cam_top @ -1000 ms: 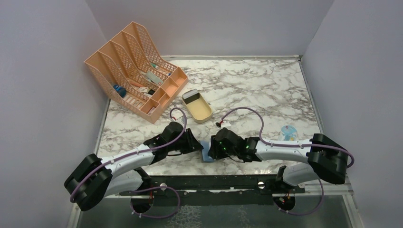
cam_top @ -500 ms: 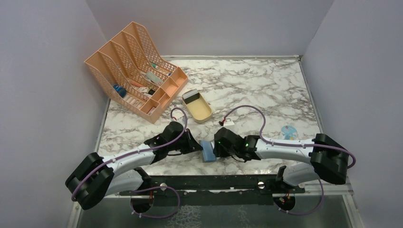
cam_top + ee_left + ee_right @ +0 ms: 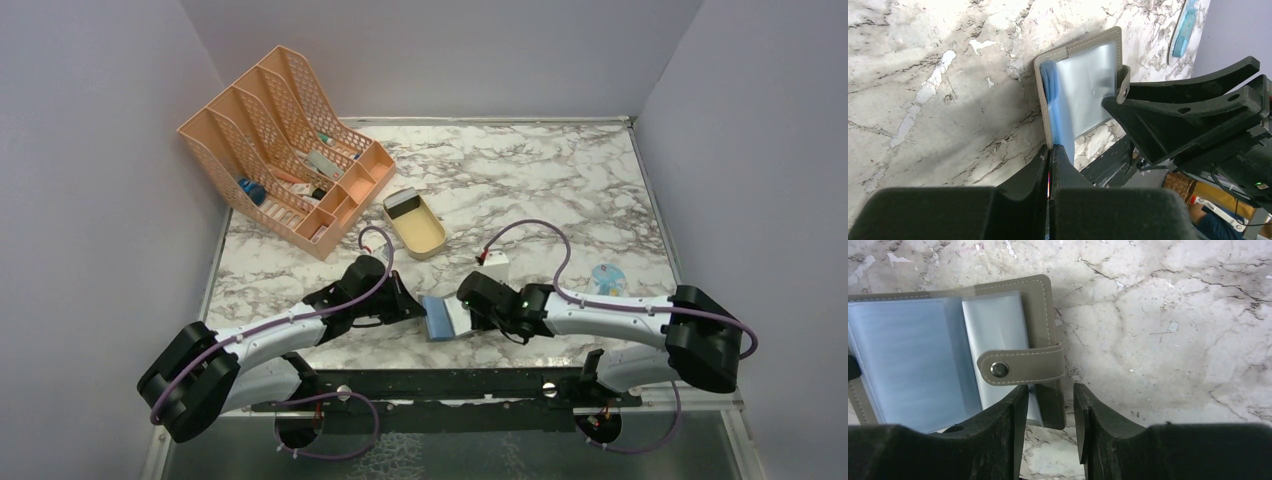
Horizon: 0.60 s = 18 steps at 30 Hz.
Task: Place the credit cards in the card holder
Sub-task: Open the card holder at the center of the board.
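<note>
The grey card holder [image 3: 440, 318] lies open on the marble between my two grippers, its blue-grey pockets [image 3: 1083, 85] facing up. My left gripper [image 3: 1052, 148] is shut on the near edge of its left cover, and appears in the top view [image 3: 418, 308] at the holder's left side. My right gripper [image 3: 1050, 402] is open, its fingers astride the lower corner of the right cover, just under the snap strap [image 3: 1020, 367]. Its black fingers [image 3: 1188, 115] fill the right of the left wrist view. Whitish and dark credit cards [image 3: 404, 205] rest in the far end of a tan tray.
The tan oval tray [image 3: 420, 232] sits behind the grippers. A large peach mesh file rack [image 3: 285, 140] with small items stands at the back left. A round blue-white item [image 3: 607, 277] lies near the right arm. Bare marble table [image 3: 560, 180] stretches to the back right.
My left gripper has closed on the card holder's edge. The right gripper has drawn back to the right, and the holder now lies wider open with its pockets showing.
</note>
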Motion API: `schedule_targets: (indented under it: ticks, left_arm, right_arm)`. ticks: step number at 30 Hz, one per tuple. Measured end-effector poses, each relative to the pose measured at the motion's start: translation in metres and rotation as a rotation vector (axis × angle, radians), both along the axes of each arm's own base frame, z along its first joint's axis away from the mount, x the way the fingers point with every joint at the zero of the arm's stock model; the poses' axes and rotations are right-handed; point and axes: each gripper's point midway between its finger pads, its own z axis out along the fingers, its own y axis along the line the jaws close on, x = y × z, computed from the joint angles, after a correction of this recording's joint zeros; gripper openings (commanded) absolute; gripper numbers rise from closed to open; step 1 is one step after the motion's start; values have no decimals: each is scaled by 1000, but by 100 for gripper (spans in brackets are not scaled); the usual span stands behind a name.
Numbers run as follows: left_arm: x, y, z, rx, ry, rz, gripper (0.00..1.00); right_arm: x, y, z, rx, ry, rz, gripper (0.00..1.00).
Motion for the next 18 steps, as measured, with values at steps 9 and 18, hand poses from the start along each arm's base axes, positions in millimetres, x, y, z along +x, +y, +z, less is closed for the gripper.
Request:
schedule_targets:
  ticks: [9, 18]
  left_arm:
    - [1, 0, 4, -10, -11, 1, 0]
    - [1, 0, 4, -10, -11, 1, 0]
  right_arm:
    - [-2, 24, 59, 178, -34, 61, 38]
    - [-18, 77, 81, 455, -9, 228, 44]
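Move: The blue sleeves of the card holder's left half lie about 9 cm to the right hand's left and 1 cm ahead, roughly level with it. The strap is about 2 cm left and 1 cm ahead, and the tan tray some 14 cm left and 22 cm ahead. From the left hand, which already pinches the left cover's edge, those sleeves are about 3 cm right, 1 cm back and 2 cm below. The right hand comes free of the right cover beside the strap, its fingers staying partly open, and rises about 8 cm while swinging some 8 cm left over the open pages towards the blue sleeves, the lift leading and the leftward sweep following. On the way it rolls about 25 degrees, left side up, so that the fingertips slant towards the left hand, which stays put with its pinch on the left cover's edge. ##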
